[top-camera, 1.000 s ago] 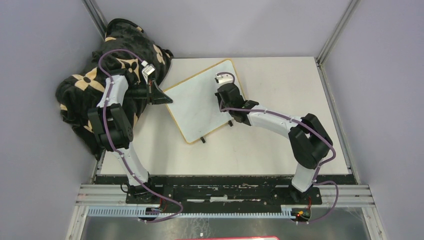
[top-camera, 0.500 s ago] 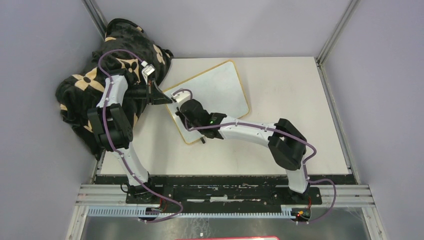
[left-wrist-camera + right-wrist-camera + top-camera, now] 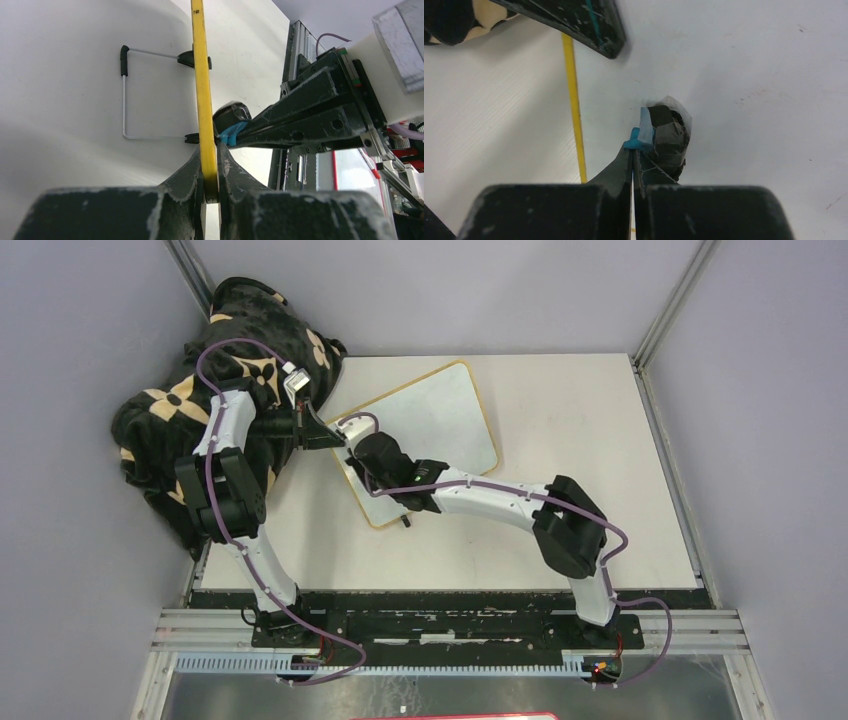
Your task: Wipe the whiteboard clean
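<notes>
The whiteboard [image 3: 445,415] lies tilted on the table, its yellow frame toward me. Its face looks white, with only faint reddish smudges [image 3: 754,97]. My left gripper [image 3: 336,438] is shut on the board's left edge; in the left wrist view the yellow frame [image 3: 204,100] runs between the fingertips of the gripper [image 3: 210,167]. My right gripper [image 3: 354,446] is shut on a small eraser pad [image 3: 666,132], blue and black under clear tape. It presses the pad on the board just inside the frame [image 3: 574,110], next to my left gripper's finger [image 3: 579,20].
A black-and-tan flower-patterned blanket [image 3: 190,390] is heaped at the table's far left, behind my left arm. The board's wire stand with black feet [image 3: 123,100] shows under it. The white table [image 3: 580,440] extends to the right; metal posts rise at the back corners.
My right gripper has swept the eraser pad from near the board's middle across to its left edge, beside my left gripper. The left arm and the board have stayed put.
</notes>
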`<state>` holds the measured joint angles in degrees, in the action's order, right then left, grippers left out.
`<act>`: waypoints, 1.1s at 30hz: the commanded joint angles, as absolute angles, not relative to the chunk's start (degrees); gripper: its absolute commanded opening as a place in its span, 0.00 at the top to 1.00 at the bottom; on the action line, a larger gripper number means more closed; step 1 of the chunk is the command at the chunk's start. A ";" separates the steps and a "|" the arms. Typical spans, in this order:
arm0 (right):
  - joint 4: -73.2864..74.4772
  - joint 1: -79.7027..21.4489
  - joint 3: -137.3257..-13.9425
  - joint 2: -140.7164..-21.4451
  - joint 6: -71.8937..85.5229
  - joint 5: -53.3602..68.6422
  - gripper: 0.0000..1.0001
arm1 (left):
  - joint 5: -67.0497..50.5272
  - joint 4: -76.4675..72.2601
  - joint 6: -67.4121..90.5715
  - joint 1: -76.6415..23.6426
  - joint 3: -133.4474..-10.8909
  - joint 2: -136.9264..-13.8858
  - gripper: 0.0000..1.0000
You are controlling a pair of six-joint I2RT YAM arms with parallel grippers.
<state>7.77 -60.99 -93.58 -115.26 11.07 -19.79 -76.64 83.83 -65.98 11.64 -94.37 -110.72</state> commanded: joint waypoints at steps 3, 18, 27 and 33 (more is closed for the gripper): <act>6.29 -51.90 -85.82 -111.60 12.65 -23.78 0.99 | -73.60 83.71 -68.34 10.70 -94.26 -107.84 0.97; 10.60 -43.57 -69.91 -90.86 15.95 -29.55 0.99 | -73.52 83.71 -67.79 10.65 -94.85 -108.26 0.95; 20.70 -42.23 -67.61 -84.36 19.92 -34.45 0.99 | -73.23 83.69 -66.86 10.66 -95.47 -108.10 0.71; 25.22 -42.02 -64.53 -79.04 22.73 -34.64 0.99 | -72.46 83.72 -64.26 10.64 -97.43 -108.89 0.51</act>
<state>21.08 -42.19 -65.87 -83.40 19.86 -32.42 -73.23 83.81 -65.93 10.74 -94.56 -110.52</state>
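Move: The whiteboard leans with its face up towards the robot; its middle is about 4 cm ahead of the right hand, 12 cm to its right and roughly 2 cm lower. From the right hand, which still holds the eraser, the board's right edge is some 26 cm to the right and 6 cm ahead, and its left foot about 12 cm back, 10 cm right and 7 cm down. From the left hand, clasping the upper left corner, the board's middle lies 15 cm right, level fore and aft, about 3 cm down. Rightward in one fast sweep, the right hand takes the gripped eraser across the board's face, bearing some 6 cm forward on the way, then lifts about 4 cm and draws back while carrying on past the right edge, roughly 27 cm to the right in all, turning about 35 degrees clockwise. The left hand holds the corner still, then at the end opens its fingers and dips barely a centimetre, unclamping the board's edge. ##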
